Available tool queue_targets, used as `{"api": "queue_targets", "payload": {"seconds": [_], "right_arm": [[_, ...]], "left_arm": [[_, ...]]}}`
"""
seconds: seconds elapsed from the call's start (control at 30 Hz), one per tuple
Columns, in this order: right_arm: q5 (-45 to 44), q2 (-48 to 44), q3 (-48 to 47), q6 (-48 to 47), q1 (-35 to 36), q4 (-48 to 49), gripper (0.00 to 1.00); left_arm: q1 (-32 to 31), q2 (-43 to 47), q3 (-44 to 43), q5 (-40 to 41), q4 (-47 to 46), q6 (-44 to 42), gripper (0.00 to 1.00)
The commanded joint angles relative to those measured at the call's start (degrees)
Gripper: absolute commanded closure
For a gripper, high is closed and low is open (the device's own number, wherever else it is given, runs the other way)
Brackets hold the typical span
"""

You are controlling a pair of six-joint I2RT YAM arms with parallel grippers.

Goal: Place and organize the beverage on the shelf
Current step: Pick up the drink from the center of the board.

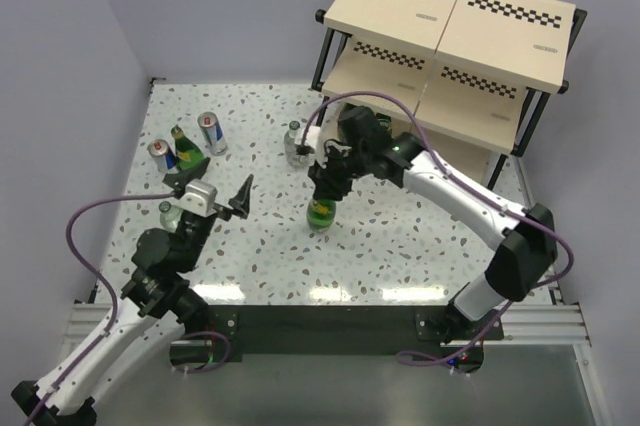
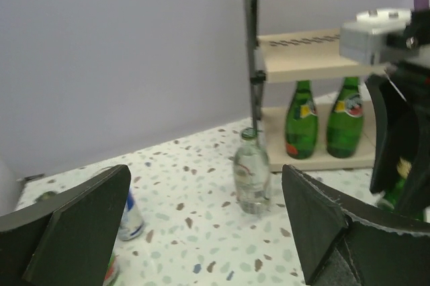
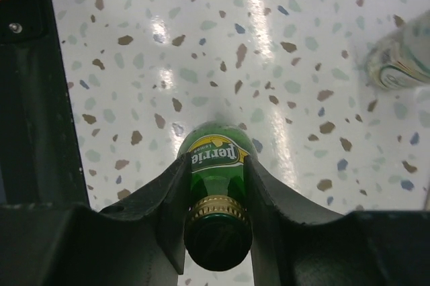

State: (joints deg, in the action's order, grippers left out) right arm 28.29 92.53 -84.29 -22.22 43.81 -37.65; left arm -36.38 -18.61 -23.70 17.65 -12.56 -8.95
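Note:
A green glass bottle point(image 1: 320, 213) with a yellow label is held in the air above the speckled table, mid-table. My right gripper point(image 1: 328, 184) is shut on its neck point(image 3: 216, 165), just below the gold cap ring. The shelf point(image 1: 450, 16) stands at the back right; two green bottles point(image 2: 302, 121) point(image 2: 345, 118) stand on its bottom board. A clear bottle point(image 1: 296, 142) stands in front of the shelf's left post. My left gripper point(image 1: 210, 186) hovers open at the left, holding nothing, with its fingers point(image 2: 87, 219) spread wide.
At the back left stand two blue-and-silver cans point(image 1: 211, 132) point(image 1: 163, 154) and a green bottle point(image 1: 186, 149). Another clear bottle point(image 1: 168, 212) stands just under my left wrist, partly hidden. Walls close in the table on the left and at the back.

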Motion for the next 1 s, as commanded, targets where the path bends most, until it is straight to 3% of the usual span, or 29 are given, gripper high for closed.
{"api": "queue_targets", "payload": {"seconds": [0.0,0.23,0.4,0.6,0.97], "right_arm": [[2.4,-9.9,4.6,-4.7,-3.0,3.3,1.00],[-3.9,-19.8,15.7,-3.5,-10.1,7.3,1.00],[-4.6,-23.7,20.1,-5.6,-13.4,8.0,1.00],[-1.1,-26.3,22.2,-10.5,-17.3,5.6,1.00],[1.7,-29.1,24.6,-9.2,-20.1,7.4,1.00]], "left_arm": [[0.4,-4.1,-2.2,-13.2,-1.1,2.6,0.00],[0.4,-17.1,-1.7,-32.0,-9.2,8.5,0.00],[-1.5,-29.7,-4.1,-38.2,-13.8,14.4,0.00],[-14.3,-43.5,-5.5,-31.6,-21.7,9.2,0.00],[-19.2,-68.6,-12.8,-27.5,-37.0,3.5,0.00]]}}
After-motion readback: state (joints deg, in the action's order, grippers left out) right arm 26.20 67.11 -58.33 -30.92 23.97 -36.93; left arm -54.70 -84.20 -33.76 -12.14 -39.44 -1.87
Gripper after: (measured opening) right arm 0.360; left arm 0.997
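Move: The green Perrier bottle, hanging upright by its neck in the right fingers, has its middle about 6 cm below that hand. Its place near the board centre lies some 16 cm to the right, about 1 cm farther out and 18 cm down. From the right hand the clear bottle stands about 18 cm ahead and 6 cm left, the nearer shelved Perrier some 22 cm ahead and 14 cm right. The held bottle is level with the left hand, about 20 cm to its right and 16 cm lower. The green bottle, still pinched by the neck, is carried about 16 cm to the right and slightly down by the right hand, slowing as it goes and turning some 15 degrees clockwise. The left hand, fully open, sweeps some 27 cm right and 17 cm down towards it, swinging clockwise by about half a right angle and tipping its fingers down, without touching the bottle. ##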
